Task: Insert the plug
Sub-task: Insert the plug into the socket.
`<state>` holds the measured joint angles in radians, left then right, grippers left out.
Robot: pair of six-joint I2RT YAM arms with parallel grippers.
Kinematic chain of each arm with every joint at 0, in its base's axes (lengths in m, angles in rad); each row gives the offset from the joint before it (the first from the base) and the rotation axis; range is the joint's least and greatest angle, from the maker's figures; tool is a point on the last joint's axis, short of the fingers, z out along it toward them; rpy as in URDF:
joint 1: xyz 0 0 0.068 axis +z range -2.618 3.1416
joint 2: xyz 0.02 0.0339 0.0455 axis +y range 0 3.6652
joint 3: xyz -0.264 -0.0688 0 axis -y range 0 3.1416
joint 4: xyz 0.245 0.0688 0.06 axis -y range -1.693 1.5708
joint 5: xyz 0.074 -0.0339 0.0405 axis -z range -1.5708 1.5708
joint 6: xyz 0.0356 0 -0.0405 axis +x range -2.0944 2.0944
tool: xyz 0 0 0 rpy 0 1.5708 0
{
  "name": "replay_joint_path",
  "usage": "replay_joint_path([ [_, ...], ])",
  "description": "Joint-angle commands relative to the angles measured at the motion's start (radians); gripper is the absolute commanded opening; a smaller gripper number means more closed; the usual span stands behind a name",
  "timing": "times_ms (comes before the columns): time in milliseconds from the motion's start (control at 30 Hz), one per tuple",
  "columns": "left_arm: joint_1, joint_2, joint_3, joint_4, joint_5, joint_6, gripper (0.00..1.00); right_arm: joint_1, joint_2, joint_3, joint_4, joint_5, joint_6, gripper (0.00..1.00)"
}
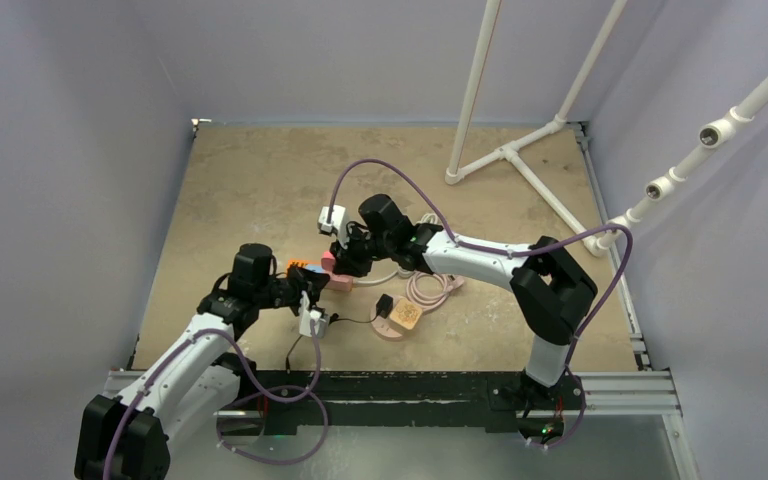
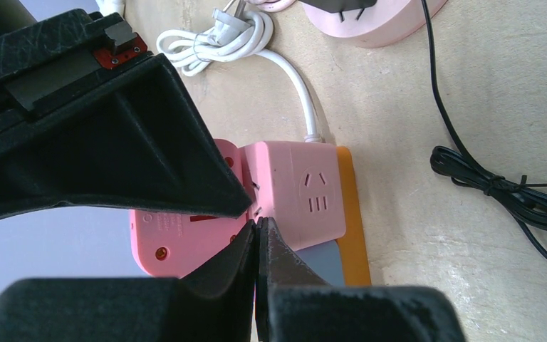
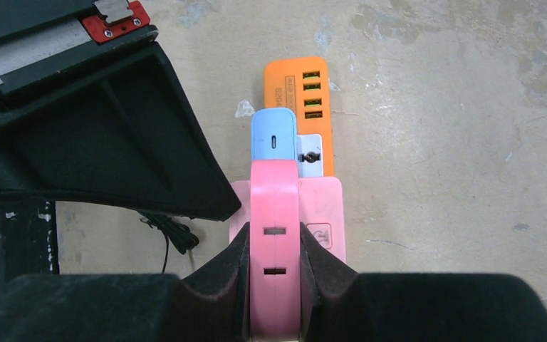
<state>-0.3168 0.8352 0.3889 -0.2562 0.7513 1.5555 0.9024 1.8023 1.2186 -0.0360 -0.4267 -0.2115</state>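
My right gripper (image 3: 274, 239) is shut on a flat pink plug adapter (image 3: 274, 206) standing on edge, two slots showing on its narrow face. The adapter rests against a pink socket cube (image 2: 306, 192) that lies on the table; its pins are hidden, so I cannot tell whether they are in. My left gripper (image 2: 258, 222) is shut with nothing between its fingers, its tips right at the seam between adapter and cube. In the top view both grippers meet at the pink pieces (image 1: 337, 272), left gripper (image 1: 312, 288) and right gripper (image 1: 345, 258).
An orange USB hub (image 3: 300, 89) and a light blue block (image 3: 273, 135) lie just beyond the cube. The cube's white cable is coiled, plug included (image 2: 228, 32). A pink round base with a black plug (image 1: 398, 315) and a black cable (image 2: 498, 192) lie nearby. A white pipe frame (image 1: 505, 150) stands at the back right.
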Motion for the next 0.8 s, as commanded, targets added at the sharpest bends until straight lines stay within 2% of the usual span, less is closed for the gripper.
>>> replay_joint_path([
  [0,-0.008,0.011,0.034,-0.007,0.038,0.008,0.0,0.022,0.055,-0.06,-0.18,0.06,0.007,0.0],
  [200,-0.008,-0.01,0.043,-0.048,0.034,0.006,0.0,0.033,0.047,-0.052,-0.183,0.088,0.008,0.0],
  [233,-0.008,-0.017,0.046,-0.066,0.034,0.007,0.0,0.033,0.039,-0.045,-0.184,0.089,0.006,0.04],
  [267,-0.008,-0.023,0.051,-0.089,0.034,0.016,0.0,0.033,0.029,-0.036,-0.182,0.092,0.008,0.23],
  [300,-0.008,-0.028,0.054,-0.111,0.035,0.026,0.0,0.033,0.018,-0.025,-0.176,0.094,0.01,0.34],
  [533,-0.008,-0.06,0.068,-0.21,0.006,0.054,0.0,0.032,-0.029,0.053,-0.165,0.09,0.029,0.67],
  [633,-0.008,-0.087,0.063,-0.245,-0.007,0.063,0.0,0.032,-0.062,0.068,-0.166,0.09,0.035,0.68],
  [767,-0.008,-0.112,0.057,-0.259,-0.019,0.055,0.0,0.024,-0.098,0.077,-0.177,0.12,0.037,0.64],
])
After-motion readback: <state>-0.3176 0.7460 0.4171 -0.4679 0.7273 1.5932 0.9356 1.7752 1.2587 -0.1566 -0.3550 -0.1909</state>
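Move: The right hand's fingers still hold the pink plug, its middle about at the hand point; the pink socket block lies right under it, roughly 5 cm down. The blue plug is some 5 cm to the hand's left, 1 cm ahead and 4 cm lower. From the shut left hand, the pink plug is about 3 cm ahead, 3 cm right and 1 cm higher. The right fingers open to free the pink plug, easing back 1 cm; the shut left hand backs off 2 cm. ##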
